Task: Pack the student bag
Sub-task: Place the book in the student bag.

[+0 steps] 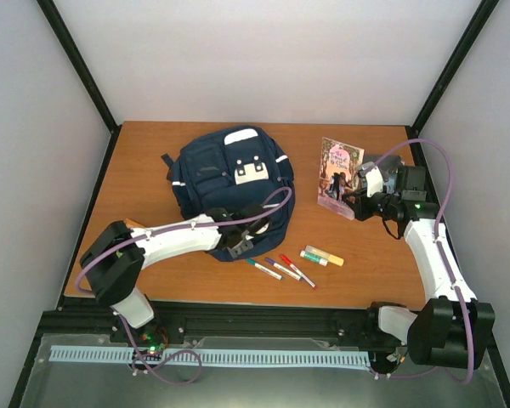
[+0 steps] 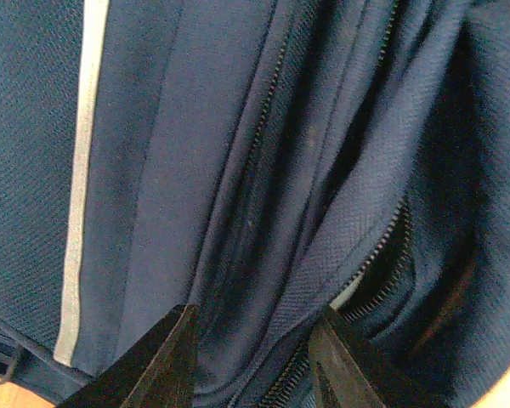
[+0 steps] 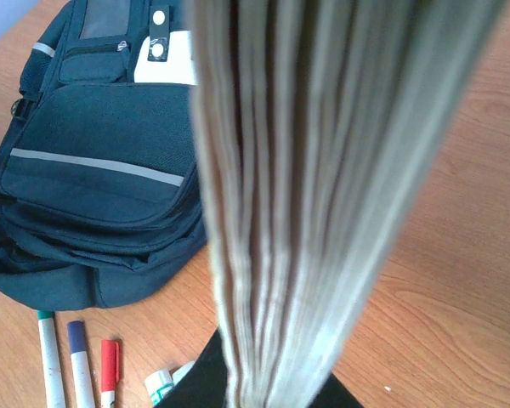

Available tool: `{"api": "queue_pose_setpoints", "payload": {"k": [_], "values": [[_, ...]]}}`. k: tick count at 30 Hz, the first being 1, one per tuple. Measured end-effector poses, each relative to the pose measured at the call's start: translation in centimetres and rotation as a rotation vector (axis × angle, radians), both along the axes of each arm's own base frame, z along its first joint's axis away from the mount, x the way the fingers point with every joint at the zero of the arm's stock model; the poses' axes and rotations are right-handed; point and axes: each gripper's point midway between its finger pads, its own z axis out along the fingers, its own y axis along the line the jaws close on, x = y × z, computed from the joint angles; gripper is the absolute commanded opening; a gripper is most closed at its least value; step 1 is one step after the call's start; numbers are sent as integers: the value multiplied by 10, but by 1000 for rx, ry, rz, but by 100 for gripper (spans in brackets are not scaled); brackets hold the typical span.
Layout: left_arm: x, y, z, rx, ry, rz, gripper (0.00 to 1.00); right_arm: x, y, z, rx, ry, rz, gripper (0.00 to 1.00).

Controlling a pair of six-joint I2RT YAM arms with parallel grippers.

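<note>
The student bag (image 1: 225, 174) is navy blue with pale stripes and a white patch, and lies flat at the middle of the table. My left gripper (image 1: 240, 242) is at its near edge. In the left wrist view its fingers (image 2: 172, 361) stand on either side of a bunched fold of bag fabric (image 2: 263, 280) beside an open zip, not yet pinching it. My right gripper (image 1: 359, 192) is shut on a book (image 1: 338, 177) and holds it upright to the right of the bag. The book's fanned page edges (image 3: 323, 170) fill the right wrist view, with the bag (image 3: 93, 170) behind them to the left.
Three markers (image 1: 282, 269) lie on the wood in front of the bag. A glue stick and a yellow pen (image 1: 323, 256) lie beside them. The markers (image 3: 78, 365) lie just right of my left gripper. Dark frame posts and white walls enclose the table.
</note>
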Motion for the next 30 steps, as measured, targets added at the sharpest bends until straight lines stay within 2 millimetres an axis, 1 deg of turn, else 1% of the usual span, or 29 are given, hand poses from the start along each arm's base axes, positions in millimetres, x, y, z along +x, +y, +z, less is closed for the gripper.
{"api": "queue_pose_setpoints", "payload": {"k": [1, 2, 4, 5, 8, 12, 16, 19, 22, 24, 26, 28, 30], "values": [[2, 0, -1, 6, -12, 0, 36, 0, 0, 0, 0, 1, 0, 3], [5, 0, -2, 11, -28, -4, 38, 0, 0, 0, 0, 1, 0, 3], [9, 0, -5, 24, -46, -15, 45, 0, 0, 0, 1, 1, 1, 3], [10, 0, -6, 32, -52, -23, 47, 0, 0, 0, 1, 1, 1, 3], [11, -2, -11, 44, -50, -49, 49, -1, 1, 0, 8, 4, 7, 3], [8, -5, -17, 45, -23, -76, 53, -3, 4, 0, 20, 11, 17, 3], [3, -9, -23, 40, 11, -104, 54, -5, 6, 2, 35, 10, 29, 3], [-1, -13, -24, 42, 17, -124, 54, -6, 8, 3, 44, 12, 37, 3], [-6, -18, -25, 42, 19, -150, 62, -7, 9, 4, 53, 13, 45, 3], [-9, -22, -25, 42, 18, -171, 62, -7, 10, 4, 56, 13, 48, 3], [-11, -25, -25, 42, 9, -189, 60, -8, 10, 5, 59, 12, 49, 3], [-8, -25, -24, 59, -19, -194, 59, -8, 11, 6, 60, 9, 48, 3], [-2, -26, -25, 86, -60, -197, 56, -9, 11, 10, 65, 0, 50, 3]]}}
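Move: The left hand, pointing down, has its part-open fingers at the student bag's unzipped near mouth, whose middle lies some 3 cm to its right, 1 cm ahead and 3 cm lower. The bag's middle is about 14 cm ahead, 1 cm right and 2 cm lower; the teal marker lies 4 cm back, 6 cm right, 7 cm below. From the right hand, holding the book, the mouth is about 23 cm left, 5 cm back, 15 cm down; the green glue stick is 11 cm back, 6 cm left, 19 cm down. The left hand edges about 1 cm forward, then sinks some 2.5 cm into the bag's near mouth while drawing back 2 cm and working about 2.5 cm right along the zipped lip, turning some 10 degrees clockwise and spreading its fingers from about a third to over half open, one finger tucked inside the lip. The right hand keeps its closed grip on the book and, after a brief hold, drifts about 1 cm each left, back and up, bringing the book slightly nearer the bag. ##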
